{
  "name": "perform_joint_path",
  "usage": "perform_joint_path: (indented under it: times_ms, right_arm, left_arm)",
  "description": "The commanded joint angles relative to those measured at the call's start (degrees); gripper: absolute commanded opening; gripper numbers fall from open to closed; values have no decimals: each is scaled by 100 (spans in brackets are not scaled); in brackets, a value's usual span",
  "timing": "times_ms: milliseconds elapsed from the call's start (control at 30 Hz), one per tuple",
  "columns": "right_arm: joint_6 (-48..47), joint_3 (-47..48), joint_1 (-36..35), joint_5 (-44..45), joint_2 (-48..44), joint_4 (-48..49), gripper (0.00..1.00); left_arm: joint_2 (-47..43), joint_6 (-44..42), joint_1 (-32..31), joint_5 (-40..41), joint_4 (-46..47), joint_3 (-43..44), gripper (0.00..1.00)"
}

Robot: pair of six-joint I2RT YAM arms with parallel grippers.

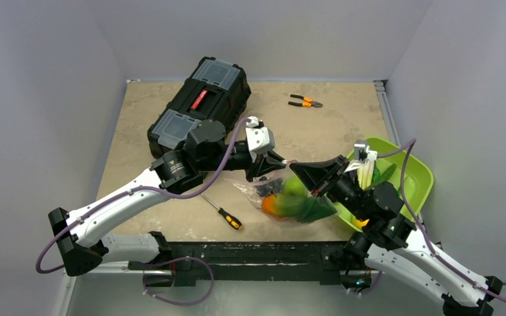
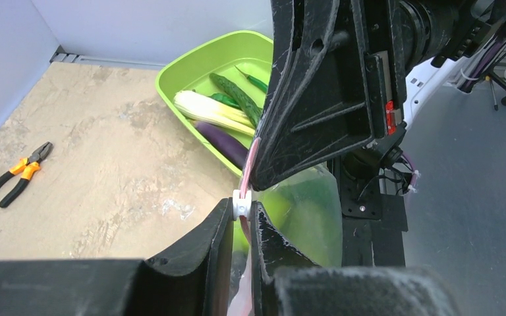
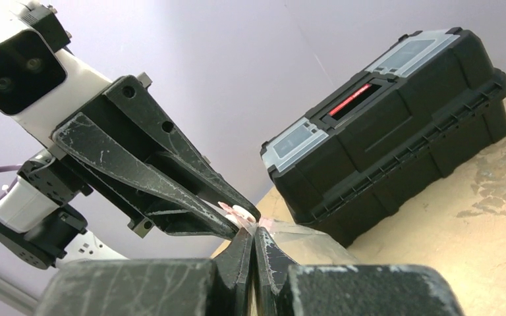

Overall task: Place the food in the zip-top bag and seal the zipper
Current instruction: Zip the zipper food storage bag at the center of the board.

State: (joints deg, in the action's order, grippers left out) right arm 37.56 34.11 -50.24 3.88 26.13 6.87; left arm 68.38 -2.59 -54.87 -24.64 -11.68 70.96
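Note:
The clear zip-top bag (image 1: 257, 187) hangs between my two grippers over the table's front middle. Orange and green food (image 1: 288, 203) shows through its plastic. My left gripper (image 2: 242, 207) is shut on the white slider (image 2: 242, 201) of the pink zipper (image 2: 253, 155). My right gripper (image 3: 253, 232) is shut on the bag's top edge, tip to tip with the left gripper (image 3: 237, 220). More food lies in the lime-green bowl (image 2: 171, 79): a white-stemmed leafy green (image 2: 207, 108), a purple eggplant (image 2: 223, 141) and a cucumber (image 2: 237, 97).
A black toolbox (image 1: 197, 108) stands at the back left. Orange-handled pliers (image 1: 305, 101) lie at the back, and a screwdriver (image 1: 224, 214) lies near the front edge. The bowl (image 1: 415, 174) sits at the right, under my right arm.

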Motion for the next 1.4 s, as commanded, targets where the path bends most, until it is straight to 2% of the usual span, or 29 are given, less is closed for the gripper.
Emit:
perform_joint_path:
  times_ms: [0,500,600,700,833,867,900,1033,1133,1233,1367]
  right_arm:
    - [96,246,36,465,-238,685,0]
    - [-227,553,31,1171,-539,-49,0]
    - [-357,526,32,958,-530,-22,0]
    - [-766,495,32,231,-535,130,0]
    - [-1271,910,32,-176,-212,-587,0]
    - [-1412,1060,32,-279,-65,-923,3]
    - [-1523,1171,32,-358,86,-1153,9]
    - [-1893,1585,31,-759,572,-1945,48]
    - [-2154,1767,32,-951,780,-2279,68]
    - [-2445,1922,32,-1099,1027,-2603,75]
    - [-2569,1799,32,-1131,1139,-2501,75]
  left_arm:
    - [16,-42,38,100,-395,180,0]
    - [-5,-145,40,200,-603,287,0]
    - [-24,-137,43,226,-624,311,0]
    - [-40,-128,39,252,-643,334,0]
    - [-161,-107,39,284,-598,313,0]
    - [-197,-90,33,295,-573,300,0]
    - [-236,-78,37,299,-563,301,0]
    - [-321,-64,38,288,-525,271,0]
    - [-346,-71,40,289,-528,269,0]
    - [-386,-75,36,285,-523,266,0]
    - [-412,-59,35,213,-504,252,0]
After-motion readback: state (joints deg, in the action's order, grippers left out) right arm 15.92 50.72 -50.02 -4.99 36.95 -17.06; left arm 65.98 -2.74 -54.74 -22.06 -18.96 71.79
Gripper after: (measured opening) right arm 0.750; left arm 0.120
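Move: The left fingers already hold the white zip slider, and the shut right fingers already pinch the bag's zip edge just beside it. From the right hand the slider is about 3 cm to the left, level in height and reach. Inside the bag, the green apple is roughly 15 cm below and 2 cm back, 1 cm to the right; the orange some 8 cm left, 8 back and 18 below; the green vegetable about 9 right, 8 back and 18 below. The right hand, fingers shut, pulls right and up away from the slider, about 5 cm each way, then swings back left and down some 7 cm, opening wide and tipping its fingers down by about 30 degrees, so they straddle the bag below the zip. The left hand keeps its pinch on the slider, dipping about 2.5 cm, then mostly rising back while easing left. ##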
